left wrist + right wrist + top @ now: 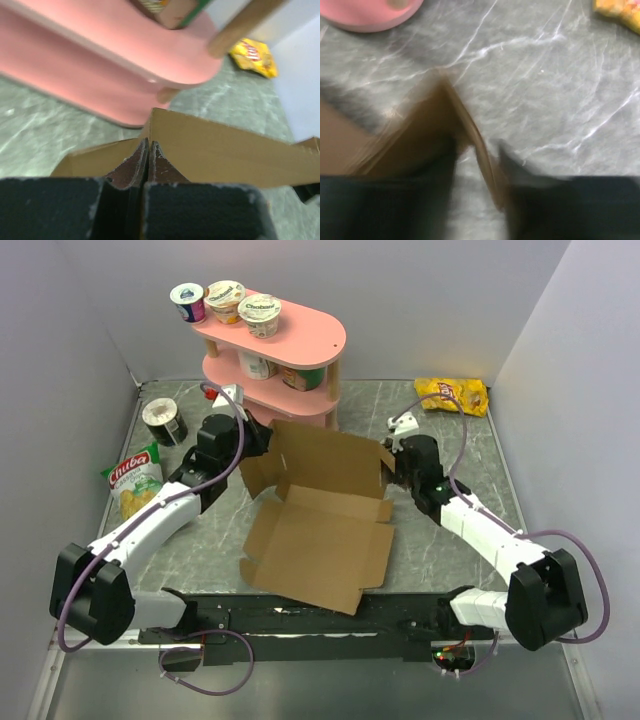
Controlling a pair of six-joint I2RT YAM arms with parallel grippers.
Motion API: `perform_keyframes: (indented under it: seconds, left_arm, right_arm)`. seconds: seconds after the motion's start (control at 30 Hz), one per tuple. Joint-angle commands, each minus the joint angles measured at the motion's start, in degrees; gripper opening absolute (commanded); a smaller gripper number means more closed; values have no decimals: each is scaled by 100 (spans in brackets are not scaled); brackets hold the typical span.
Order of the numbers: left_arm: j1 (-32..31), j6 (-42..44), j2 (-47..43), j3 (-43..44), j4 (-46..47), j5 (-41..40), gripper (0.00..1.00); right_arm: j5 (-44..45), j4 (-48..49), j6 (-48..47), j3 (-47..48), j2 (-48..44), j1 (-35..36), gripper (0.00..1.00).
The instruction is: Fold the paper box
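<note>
The paper box (320,530) is a brown cardboard sheet in the middle of the table, its rear wall and side flaps raised and its front panel lying flat. My left gripper (262,440) is at the box's rear left corner. In the left wrist view its fingers (148,145) are pressed together on the cardboard fold (225,155). My right gripper (393,462) is at the rear right corner. The blurred right wrist view shows its fingers (476,150) apart, with the edge of a raised flap (430,120) standing between them, closer to the right finger.
A pink three-tier shelf (290,340) with yogurt cups (225,300) stands just behind the box, close to my left gripper. A dark can (163,420) and a green chips bag (135,480) lie at the left. A yellow snack bag (452,393) lies at the back right.
</note>
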Motion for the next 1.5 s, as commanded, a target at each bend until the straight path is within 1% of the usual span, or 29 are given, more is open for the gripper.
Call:
perform_keyframes:
  seconds: [0.0,0.03,0.07,0.1,0.13,0.17,0.2,0.23,0.27,0.3,0.33,0.47,0.5,0.57,0.6,0.63,0.67,0.7,0.73,0.77,0.83,0.87,0.93,1.0,1.17,1.2,1.27,1.47]
  left_arm:
    - [-153,-227,-94,120,-588,-348,1]
    - [-162,-209,-68,146,-606,-706,1]
    - [-153,-261,-59,199,-815,-884,1]
    - [-162,-305,-67,191,-817,-1025,1]
    - [-171,-340,-76,182,-809,-1244,1]
    - [-171,-384,-85,182,-835,-1351,1]
    - [-162,-411,-94,173,-870,-1482,1]
    - [-188,-472,-94,182,-905,-1692,1]
    - [-206,-499,-102,173,-923,-1790,1]
    - [-232,-516,-129,156,-897,-1878,1]
    - [-250,-516,-146,129,-879,-1966,1]
    - [-320,-534,-243,41,-721,-2388,1]
    - [-372,-534,-295,24,-669,-2432,1]
    - [-434,-482,-357,-55,-431,-2511,1]
    - [-478,-420,-410,-82,-370,-2607,1]
    - [-565,-394,-436,-99,-265,-2661,1]
    - [-610,-376,-471,-178,-212,-2713,1]
    - [-688,-306,-550,-248,-107,-2731,1]
    - [-733,-279,-612,-336,16,-2766,1]
    - [-785,-253,-673,-528,261,-2775,1]
    - [-908,-139,-858,-757,517,-2854,1]
    - [-961,-69,-928,-1002,832,-2846,1]
    - [-1075,116,-1139,-1267,1167,-2855,1]
    - [-1163,291,-1358,-1645,1614,-2855,1]
    - [-1357,635,-1640,-2243,2266,-2872,1]
    - [-1427,722,-1719,-2322,2355,-2889,1]
    - [-1506,845,-1790,-2586,2688,-2925,1]
    - [-1814,969,-1957,-3149,3364,-3197,1]
  right_arm:
    - [-84,340,47,590,-84,29,82]
    - [-58,286,153,581,-241,29,86]
    - [-31,85,267,564,-347,29,89]
    - [30,-65,521,563,-453,29,92]
    - [74,-484,776,581,-698,20,93]
    - [327,-706,987,616,-839,20,93]
    - [477,-917,1468,625,-989,46,93]
    - [635,-1432,1760,634,-1303,46,93]
    - [881,-1646,2058,642,-1463,46,93]
    - [918,-1874,2531,634,-1656,46,93]
    - [901,-2155,2754,634,-2050,46,93]
    - [392,-2194,3633,555,-3019,73,91]
    - [-70,-2045,3931,511,-3151,73,91]
    - [-617,-1546,4318,441,-3363,81,91]
    - [-950,-1273,4764,397,-3346,81,91]
    - [-1624,-1027,5038,344,-3241,90,91]
    - [-1909,-737,5337,161,-3162,134,91]
    - [-2147,49,5931,37,-3039,160,91]
    - [-2393,361,6181,-68,-2777,195,91]
    - [-2369,669,6384,-200,-2618,387,92]
    - [-2090,962,6605,-132,-2127,581,93]
    - [-1940,953,6597,34,-1967,756,93]
    - [-1658,910,6579,220,-1563,942,93]
    - [-1411,892,6763,405,-1221,1109,93]
    - [-1007,1164,7509,335,-815,1356,93]
    - [-702,1156,7580,326,-710,1434,93]
    - [-498,1155,7826,326,-621,1496,93]
    - [522,1086,8231,361,-375,1857,93]
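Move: At the far wall's top left corner, the left hand still pinches the cardboard; the left flap hangs about 4 cm back, 2 cm left and 5 cm below it, with the base panel's middle some 22 cm back, 13 cm right and 16 cm down. From the right hand, that left flap lies roughly 30 cm left, about level ahead and in height; the far wall's middle is 15 cm left and 2 cm ahead, and the right flap is between its opening fingers. Letting go of the right flap, the right hand opens wide, backs off about 11 cm while climbing some 18 cm, then swings left over the box towards the left flap, easing forward and down and rolling its left side up some 75 degrees. The left hand keeps its pinch, shifting about 4 cm left and slightly down while turning counter-clockwise, then drawing the corner back some 7 cm as its fingertips tip up. ##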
